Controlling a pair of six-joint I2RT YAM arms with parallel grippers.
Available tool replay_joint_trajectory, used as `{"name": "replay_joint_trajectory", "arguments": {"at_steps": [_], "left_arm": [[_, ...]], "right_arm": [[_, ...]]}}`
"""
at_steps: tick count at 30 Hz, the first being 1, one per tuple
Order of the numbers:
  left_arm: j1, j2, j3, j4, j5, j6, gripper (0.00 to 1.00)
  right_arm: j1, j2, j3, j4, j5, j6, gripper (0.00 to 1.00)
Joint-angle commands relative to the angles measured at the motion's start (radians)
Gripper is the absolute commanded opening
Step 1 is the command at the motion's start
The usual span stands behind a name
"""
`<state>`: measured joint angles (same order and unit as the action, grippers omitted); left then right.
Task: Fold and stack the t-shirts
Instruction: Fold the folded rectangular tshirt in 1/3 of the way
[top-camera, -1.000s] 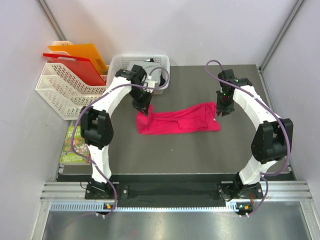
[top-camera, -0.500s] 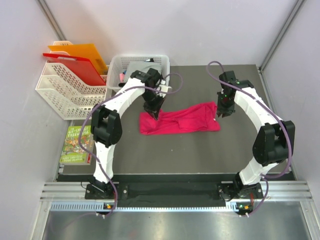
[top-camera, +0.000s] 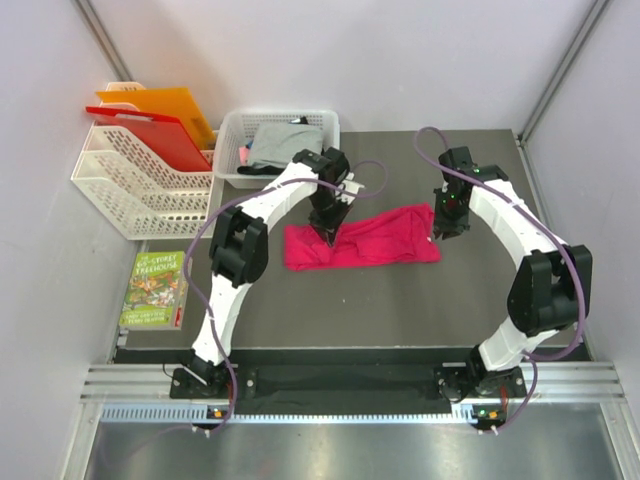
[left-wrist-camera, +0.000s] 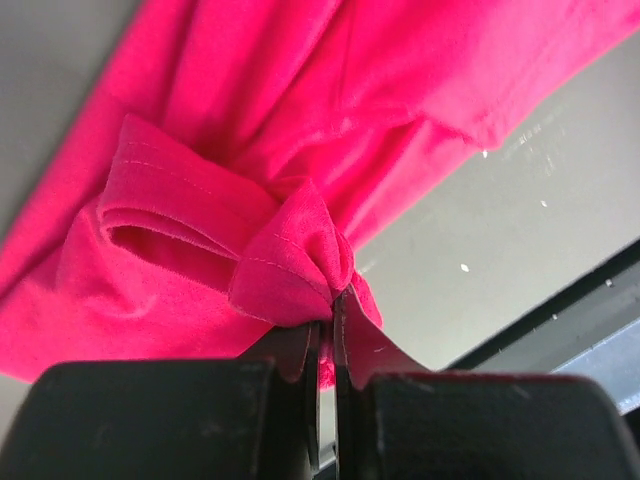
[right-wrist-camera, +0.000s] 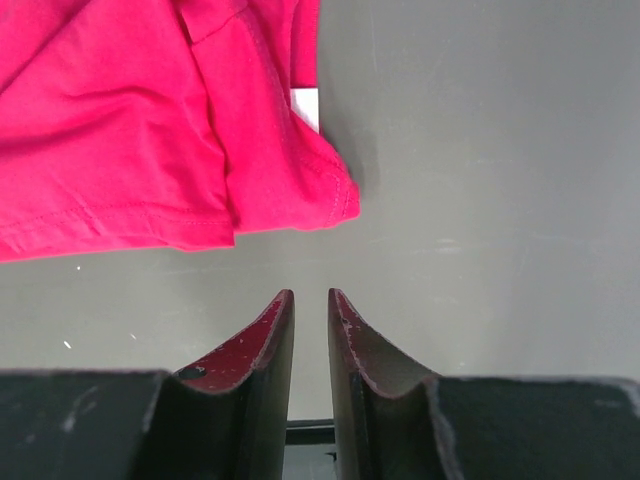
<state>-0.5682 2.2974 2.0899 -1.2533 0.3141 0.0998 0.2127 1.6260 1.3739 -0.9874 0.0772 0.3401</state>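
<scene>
The bright pink-red t-shirt lies bunched lengthwise across the middle of the dark table. My left gripper is over its left part, shut on a gathered fold of the cloth, which bulges from the fingertips. My right gripper hovers just off the shirt's right end. Its jaws stand a narrow gap apart with nothing between them, and the shirt's hem lies a little ahead of them. A grey t-shirt lies in the white basket.
The basket stands at the table's back left. Left of the table stands a white file rack with an orange folder and a red folder. A green book lies beside the table's left edge.
My left gripper has carried a fold of the shirt's left part a little to the right. The basket's contents are uncovered. The right gripper has barely moved.
</scene>
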Motion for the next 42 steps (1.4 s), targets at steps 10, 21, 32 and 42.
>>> {"name": "replay_joint_trajectory", "arguments": {"at_steps": [10, 21, 32, 42], "left_arm": [[-0.033, 0.054, 0.12, 0.04, -0.062, -0.049, 0.99], [0.16, -0.199, -0.042, 0.078, 0.026, -0.028, 0.99], [0.265, -0.352, -0.449, 0.242, 0.174, -0.018, 0.99], [0.232, -0.274, -0.482, 0.334, 0.146, -0.068, 0.99]], "right_arm": [[-0.006, -0.08, -0.032, 0.018, -0.031, 0.002, 0.21], [-0.004, -0.069, -0.006, 0.009, -0.024, -0.001, 0.21], [0.223, 0.099, 0.226, -0.001, -0.174, 0.068, 0.23], [0.355, 0.408, 0.525, 0.139, -0.499, 0.235, 0.23]]}}
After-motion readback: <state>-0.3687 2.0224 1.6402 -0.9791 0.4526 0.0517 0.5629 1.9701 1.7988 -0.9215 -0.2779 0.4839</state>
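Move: The left gripper holds the bunched end of the pink t-shirt low over the middle of its strip; the spot to lay it is about 2 cm to its right, 1 cm ahead and 3 cm below. The strip's new left edge is some 11 cm to its left and 1 cm back, and the white bin about 23 cm ahead and 13 cm left. From the empty right gripper, that spot is roughly 25 cm left, level fore-and-aft, 9 cm below; the strip's right end is about 5 cm left and 1 cm ahead. Ease the left gripper slightly forward and down, open it wide to let go of the t-shirt's end, then lift about 5 cm and swing some 12 cm left over the fold before coming halfway back right, sinking close to the cloth. Once the left is clear, sweep the nearly shut right gripper about 22 cm left towards the laid-down flap, rising slightly, turning counter-clockwise and rolling its left side up. ##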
